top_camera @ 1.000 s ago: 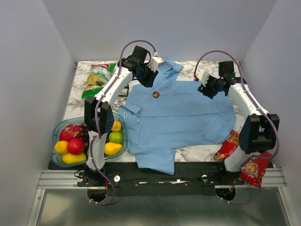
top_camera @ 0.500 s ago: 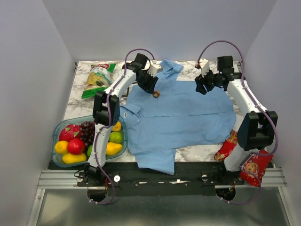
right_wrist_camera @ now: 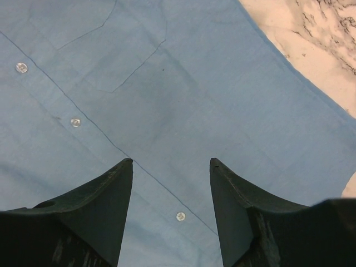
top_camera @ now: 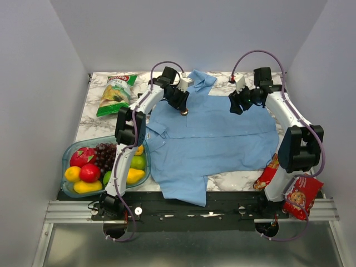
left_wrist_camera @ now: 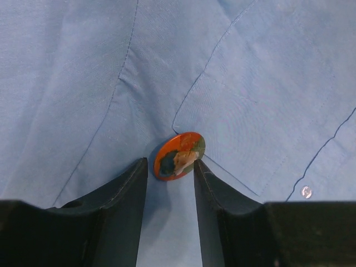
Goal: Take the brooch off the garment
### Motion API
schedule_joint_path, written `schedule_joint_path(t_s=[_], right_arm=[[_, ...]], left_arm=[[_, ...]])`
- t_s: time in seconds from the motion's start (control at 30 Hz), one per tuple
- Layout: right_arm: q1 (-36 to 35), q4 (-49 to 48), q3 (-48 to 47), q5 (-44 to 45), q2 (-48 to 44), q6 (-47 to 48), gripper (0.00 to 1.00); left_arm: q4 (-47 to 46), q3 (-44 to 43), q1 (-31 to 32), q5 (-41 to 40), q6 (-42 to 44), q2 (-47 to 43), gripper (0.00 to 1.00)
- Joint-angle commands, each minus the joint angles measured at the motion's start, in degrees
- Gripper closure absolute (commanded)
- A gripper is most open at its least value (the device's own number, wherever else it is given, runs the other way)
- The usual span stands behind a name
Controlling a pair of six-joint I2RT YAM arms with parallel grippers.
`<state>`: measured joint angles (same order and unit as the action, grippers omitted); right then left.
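Observation:
The garment [top_camera: 211, 139] is a light blue short-sleeved shirt spread flat on the marble table. A small round brooch [top_camera: 183, 112], orange-red with a picture on it, is pinned near the chest pocket; it also shows in the left wrist view [left_wrist_camera: 179, 155]. My left gripper [left_wrist_camera: 170, 164] is open just above the cloth, its tips on either side of the brooch's near edge, not closed on it. My right gripper [right_wrist_camera: 171, 162] is open over the shirt's button front [right_wrist_camera: 180, 216], holding nothing; in the top view it [top_camera: 236, 104] hovers at the shirt's far right.
A snack bag [top_camera: 115, 93] lies at the far left. A blue bowl [top_camera: 68, 152] of fruit sits at the near left. Red snack packets [top_camera: 269, 173] lie by the right arm's base. Grey walls close in on three sides.
My left gripper has moved right and down toward the brooch, now straddling it. My right gripper has shifted left over the shirt.

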<state>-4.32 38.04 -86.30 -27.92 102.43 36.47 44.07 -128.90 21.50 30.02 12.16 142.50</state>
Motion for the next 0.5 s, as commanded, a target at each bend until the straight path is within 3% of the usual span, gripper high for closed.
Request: schedule_joint_path(t_s=[0.0,0.27,0.47], right_arm=[[0.19,2.3,-1.24,-1.78,0.66,-0.7,0.34],[0.1,1.95,-1.23,-2.4,1.54,-1.4,0.34],[0.19,1.95,-2.03,-2.84,2.86,-2.1,0.34]], left_arm=[[-0.57,-1.88,0.21,2.5,-0.3,1.12,0.55],[-0.13,-0.04,0.39,5.05,-0.21,0.77,0.7],[-0.22,-0.03,0.92,5.22,0.05,1.12,0.74]])
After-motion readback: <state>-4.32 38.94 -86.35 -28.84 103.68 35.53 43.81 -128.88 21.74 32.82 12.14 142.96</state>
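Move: The brooch lies right at the left hand's parted fingertips, about 1 cm back, 1 cm to their right and 1 cm below. From that hand, the shirt's collar is some 10 cm back and 10 cm left, and the far sleeve's cuff about 14 cm ahead and 9 cm right, both around 2 cm lower. From the right hand the brooch is roughly 21 cm left, 5 cm ahead and 10 cm down. The left fingers come in on the brooch from both sides, closing from about half open to roughly a quarter and starting to touch its rim. Meanwhile the hand eases only about 1 cm to the right and back, keeping its height just over the shirt with its slanting, downward-pointing attitude almost unchanged. ##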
